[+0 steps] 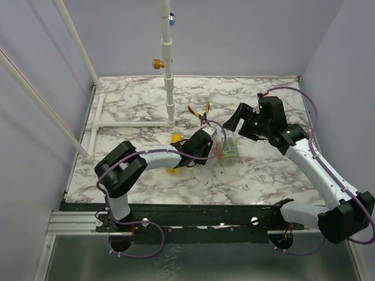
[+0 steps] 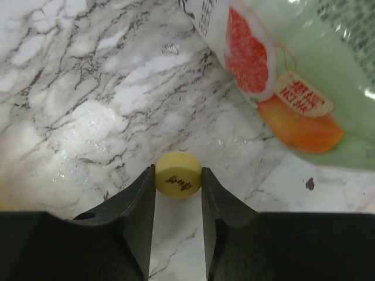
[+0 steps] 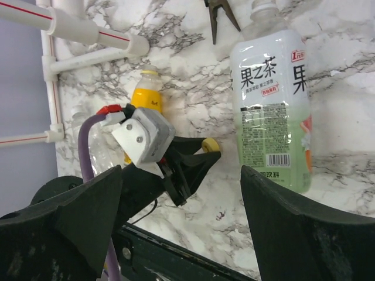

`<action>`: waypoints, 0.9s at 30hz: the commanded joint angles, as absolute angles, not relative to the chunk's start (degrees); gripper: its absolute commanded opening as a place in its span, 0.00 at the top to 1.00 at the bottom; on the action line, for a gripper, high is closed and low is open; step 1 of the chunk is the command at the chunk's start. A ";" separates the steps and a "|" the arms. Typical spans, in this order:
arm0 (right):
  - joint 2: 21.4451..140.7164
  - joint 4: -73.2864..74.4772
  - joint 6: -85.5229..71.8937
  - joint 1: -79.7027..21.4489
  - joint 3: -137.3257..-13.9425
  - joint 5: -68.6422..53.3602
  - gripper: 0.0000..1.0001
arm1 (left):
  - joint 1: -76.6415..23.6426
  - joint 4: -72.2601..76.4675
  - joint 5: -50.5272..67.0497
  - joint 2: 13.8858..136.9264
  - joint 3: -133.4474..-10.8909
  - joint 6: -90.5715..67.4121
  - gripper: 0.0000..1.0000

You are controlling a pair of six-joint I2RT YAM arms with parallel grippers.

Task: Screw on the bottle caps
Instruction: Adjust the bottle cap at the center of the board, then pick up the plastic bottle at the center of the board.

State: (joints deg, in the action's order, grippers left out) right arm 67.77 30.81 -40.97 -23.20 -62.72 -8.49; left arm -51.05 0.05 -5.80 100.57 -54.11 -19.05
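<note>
My left gripper [image 2: 178, 181] is shut on a small yellow bottle cap [image 2: 178, 173], held just above the marble table [image 1: 146, 99]. The top view shows this left gripper [image 1: 211, 146] right beside the clear bottle [image 1: 229, 150]. That bottle, with its green-and-white label [image 3: 274, 99], lies on the table with its uncapped neck pointing away. My right gripper [image 3: 181, 234] hangs open above it, holding nothing; in the top view the right gripper [image 1: 237, 126] is just beyond the bottle. The yellow bottle [image 3: 145, 93] is partly hidden behind my left arm. A whitish cap [image 1: 246, 187] lies near the front edge.
Yellow-handled pliers [image 1: 202, 111] lie behind the bottles. A white pipe frame [image 1: 135, 123] runs along the left and partway across the table, and its upright post [image 1: 169, 64] carries a blue piece and an orange piece. Purple walls close in the table on three sides.
</note>
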 commanded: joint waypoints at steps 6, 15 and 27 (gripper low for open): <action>65.58 33.61 -38.18 -23.16 -61.75 -4.41 0.14 | -51.79 -8.67 -13.60 104.58 -62.25 -21.58 0.42; 65.24 34.28 -37.65 -23.20 -62.40 -4.55 0.14 | -50.71 -18.08 -18.05 94.31 -69.13 -22.15 0.02; 70.09 34.71 -36.50 -31.52 -62.48 -0.29 0.15 | -35.48 -30.70 -13.91 88.43 -63.33 -31.35 0.01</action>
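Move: My left hand already holds the yellow cap down by the board. The spot it is going to is just below, about 1 cm ahead and 1 cm to the right. The yellow bottle lies some 10 cm to this hand's left and 2 cm ahead, the big green bottle about 10 cm right and 5 cm ahead, and the pliers about 18 cm straight ahead. From my open right hand that spot is roughly 13 cm left, 3 cm back and 20 cm down. Still pinching the yellow cap, I nudge my left hand a little over 1 cm forward and slightly right, low over the board, then spread my fingers wide and let go of it. I climb clear by about 14 cm and swing some 10 cm left and a bit forward, turning counter-clockwise about 25 degrees, until my open hand is over the neck half of the yellow bottle. ##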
